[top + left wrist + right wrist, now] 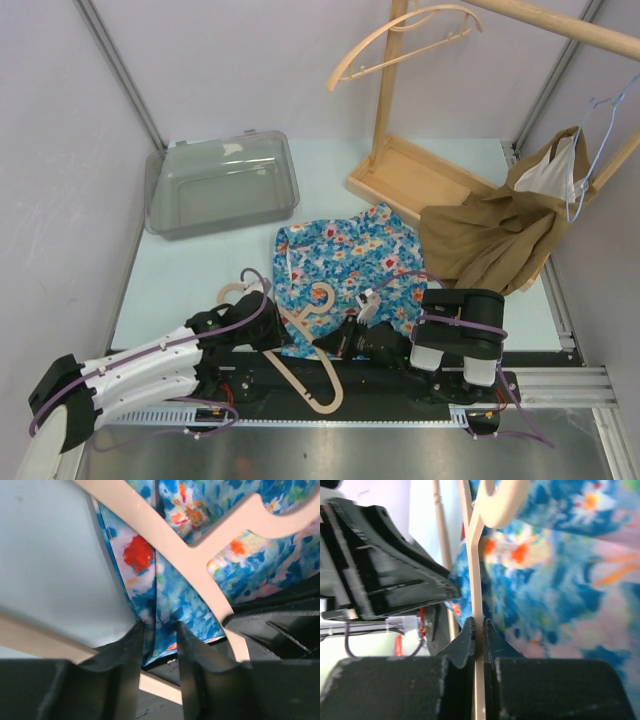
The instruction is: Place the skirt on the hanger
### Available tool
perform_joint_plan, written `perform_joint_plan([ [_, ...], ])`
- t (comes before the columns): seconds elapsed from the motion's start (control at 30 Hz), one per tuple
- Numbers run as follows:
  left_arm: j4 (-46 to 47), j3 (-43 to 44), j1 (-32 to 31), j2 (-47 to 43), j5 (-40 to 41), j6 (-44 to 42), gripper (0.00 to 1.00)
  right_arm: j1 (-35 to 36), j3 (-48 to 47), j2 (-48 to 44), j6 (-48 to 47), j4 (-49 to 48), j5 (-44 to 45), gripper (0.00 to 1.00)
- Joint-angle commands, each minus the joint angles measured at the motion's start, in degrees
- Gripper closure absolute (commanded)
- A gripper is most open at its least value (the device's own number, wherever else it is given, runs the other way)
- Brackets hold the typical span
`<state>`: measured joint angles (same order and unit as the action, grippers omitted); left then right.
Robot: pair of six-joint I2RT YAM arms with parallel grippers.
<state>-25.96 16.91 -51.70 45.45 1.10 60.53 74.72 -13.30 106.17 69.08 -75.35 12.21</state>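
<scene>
The blue floral skirt [345, 255] lies flat in the middle of the table. A pale wooden hanger [322, 390] lies across the skirt's near edge, its hook resting on the fabric. My right gripper [328, 345] is shut on the hanger's arm, with the skirt [560, 580] just beyond it. My left gripper [275, 325] sits at the skirt's near left corner. In the left wrist view its fingers [132, 645] straddle the skirt's folded edge [170, 595] with a gap still between them. The hanger's arm [165, 535] crosses above that edge.
A clear plastic box [222, 182] sits at the back left. A wooden rack with a tray base [420, 175] stands at the back right and carries another wooden hanger [400, 40]. A brown garment [495, 235] on a blue wire hanger [600, 130] droops at the right.
</scene>
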Motion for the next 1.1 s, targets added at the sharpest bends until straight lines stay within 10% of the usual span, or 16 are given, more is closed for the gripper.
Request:
perform_joint_plan([
  [0.0, 2.93, 0.41, -0.77, -0.19, 0.74, 0.47, 0.78, -0.62, -0.23, -0.08, -0.70, -13.07, 1.24, 1.00],
  [0.1, 2.32, 0.58, -0.77, -0.98, 0.13, -0.06, 1.00, -1.15, -0.24, -1.22, -1.93, -11.76, 0.63, 1.00],
  [0.47, -11.21, 6.99, -0.86, -12.92, 1.10, -0.68, 1.00, -0.36, -14.02, -22.84, -23.81, 38.22, 7.21, 1.00],
  [1.07, -12.72, 11.22, -1.03, -19.44, -13.40, -5.24, 1.00, -6.42, -21.42, -30.14, -36.29, 55.48, 16.36, 1.00],
])
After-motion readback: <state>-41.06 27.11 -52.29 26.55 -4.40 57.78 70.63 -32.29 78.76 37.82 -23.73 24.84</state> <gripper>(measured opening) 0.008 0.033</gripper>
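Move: The skirt's near left corner lies right between my left hand's half-open fingertips, about 1 cm below them, and some 12 cm to the left of my right hand, level with it. My right fingers already hold the hanger, to be carried over the skirt's middle, roughly 15 cm ahead and 3 cm right of that hand. From my left hand the hanger's hook is about 11 cm ahead and 8 cm right. I shut my left fingers on the skirt's near left corner, pinch it and lift it almost straight up by about 9 cm, easing slightly back at the end. With my right hand I keep the hanger gripped, raise it, dip briefly, then swing it forward over the skirt, ending some 8 cm farther out and 8 cm higher, rolled about 30 degrees so its forward side comes up. ##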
